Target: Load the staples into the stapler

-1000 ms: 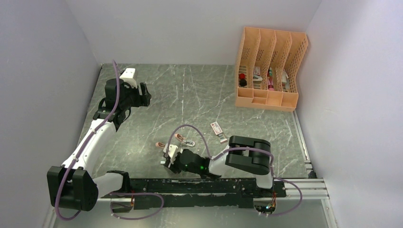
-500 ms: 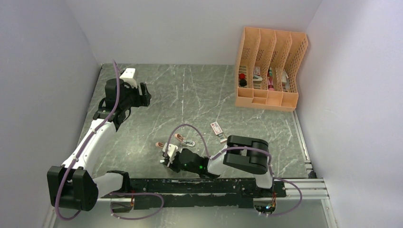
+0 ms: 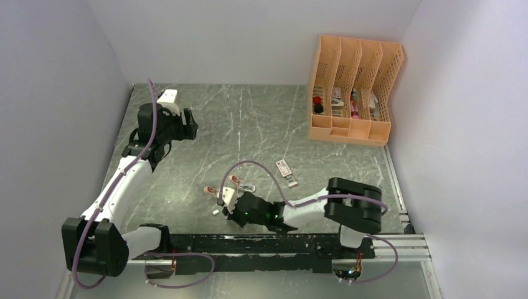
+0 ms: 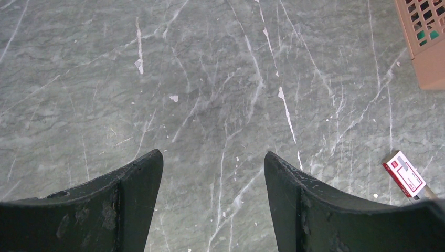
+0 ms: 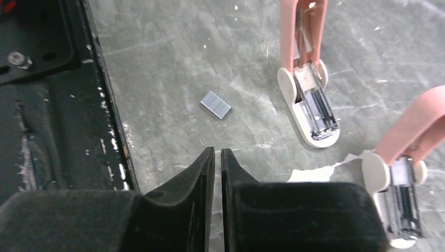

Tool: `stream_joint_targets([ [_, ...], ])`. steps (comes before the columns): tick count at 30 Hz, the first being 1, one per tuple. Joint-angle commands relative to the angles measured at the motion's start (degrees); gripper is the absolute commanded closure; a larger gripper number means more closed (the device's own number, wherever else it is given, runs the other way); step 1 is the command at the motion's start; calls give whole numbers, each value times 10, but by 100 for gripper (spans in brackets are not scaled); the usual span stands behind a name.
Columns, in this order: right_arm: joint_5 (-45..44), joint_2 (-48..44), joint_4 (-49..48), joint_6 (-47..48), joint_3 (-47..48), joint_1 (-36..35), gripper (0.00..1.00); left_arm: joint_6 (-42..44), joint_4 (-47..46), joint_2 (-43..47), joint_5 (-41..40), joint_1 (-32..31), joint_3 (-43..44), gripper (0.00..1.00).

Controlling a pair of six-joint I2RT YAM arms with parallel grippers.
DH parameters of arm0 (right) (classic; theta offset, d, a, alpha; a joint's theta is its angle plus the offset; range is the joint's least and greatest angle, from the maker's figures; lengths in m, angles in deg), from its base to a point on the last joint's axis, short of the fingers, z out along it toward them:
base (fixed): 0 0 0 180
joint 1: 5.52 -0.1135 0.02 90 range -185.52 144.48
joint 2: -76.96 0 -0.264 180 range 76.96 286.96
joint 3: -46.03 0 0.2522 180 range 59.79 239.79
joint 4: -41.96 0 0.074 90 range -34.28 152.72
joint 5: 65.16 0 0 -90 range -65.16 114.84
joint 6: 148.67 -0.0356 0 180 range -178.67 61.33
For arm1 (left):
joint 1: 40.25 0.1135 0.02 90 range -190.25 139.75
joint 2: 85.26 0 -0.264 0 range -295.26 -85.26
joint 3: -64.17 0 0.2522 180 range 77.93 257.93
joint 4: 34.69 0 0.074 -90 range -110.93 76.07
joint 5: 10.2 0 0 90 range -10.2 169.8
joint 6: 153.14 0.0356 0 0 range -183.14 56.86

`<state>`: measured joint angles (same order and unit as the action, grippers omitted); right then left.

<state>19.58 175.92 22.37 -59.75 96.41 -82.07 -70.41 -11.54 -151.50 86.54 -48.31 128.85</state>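
Two salmon-pink staplers lie opened on the marble table, one [image 5: 307,79] [image 3: 210,189] beside the other [image 5: 404,157] [image 3: 241,183], both with their metal channels showing. A short silvery staple strip [image 5: 215,104] [image 3: 214,212] lies loose on the table, just ahead of my right gripper [image 5: 218,152] [image 3: 223,202]. That gripper's jaws stand almost together with nothing between them. The red-and-white staples box [image 3: 284,168] [image 4: 404,175] lies further right with its grey tray [image 3: 291,182] next to it. My left gripper [image 4: 212,160] [image 3: 190,123] hovers open and empty at the far left.
An orange desk organizer [image 3: 352,90] [image 4: 427,37] holding small items stands at the back right. The black base rail [image 5: 52,105] runs close on the near side of the staple strip. A white worn mark in the marble shows between the staplers.
My right gripper's jaws have closed to a thin slit and its arm has swung its elbow to the right. The staple strip stays on the table. The left arm has not moved.
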Motion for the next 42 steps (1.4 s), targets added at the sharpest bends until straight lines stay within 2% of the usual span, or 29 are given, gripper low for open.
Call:
stream_joint_targets([
  [1, -5, -50, 55, 3, 10, 0, 86, 6, 1, 3, 1, -3, 3, 25],
  [3, -8, -51, 56, 8, 11, 0, 83, 6, 0, 4, 2, -3, 2, 25],
  [9, -10, -36, 62, -6, 15, 2, 60, 5, 1, 2, 2, -3, 3, 25],
  [13, 14, -18, 62, -23, 24, 0, 55, 7, 0, 1, 2, -3, 3, 25],
  [16, 34, 1, 52, -6, 25, 0, 50, 7, 0, -1, 1, -3, 3, 25],
  [20, 42, 25, 51, 37, 23, 3, 33, 7, 2, -4, -2, -3, 4, 25],
  [26, 110, 59, 103, 78, 43, 28, 21, 7, 2, -5, -2, -3, 4, 25],
  [32, 147, 55, 147, 74, 48, 69, 16, 8, 1, -5, -1, -3, 5, 25],
  [37, 165, 65, 178, 74, 66, 71, 15, 10, 3, -6, -2, -3, 7, 25],
  [39, 177, 62, 146, 79, 54, 71, 15, 10, 5, -6, -2, -3, 7, 25],
  [42, 196, 47, 45, 105, -5, 70, 17, 10, 4, -5, -3, -3, 8, 25],
])
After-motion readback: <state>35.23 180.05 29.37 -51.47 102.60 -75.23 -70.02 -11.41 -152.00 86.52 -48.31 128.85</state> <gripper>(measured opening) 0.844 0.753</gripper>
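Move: The loose staple strip lies on the table about 4 cm to the left of the right hand, 1 cm farther out and roughly 2 cm lower. At about the strip's height, the nearer open stapler stands some 8 cm ahead of the hand and 3 cm left; the other is about 11 cm ahead and 5 cm right. From the idle left hand, the strip is roughly 24 cm back, 11 cm right and 20 cm down. Open the right gripper from nearly shut to wide: first lift it about 2.5 cm, then lower it nearly 4 cm to close above the table, fingers still pointing left at the staple strip. Finish by easing it forward and slightly left towards the strip, turning some 10 degrees counter-clockwise, the strip lined up ahead of the finger gap and still untouched. ##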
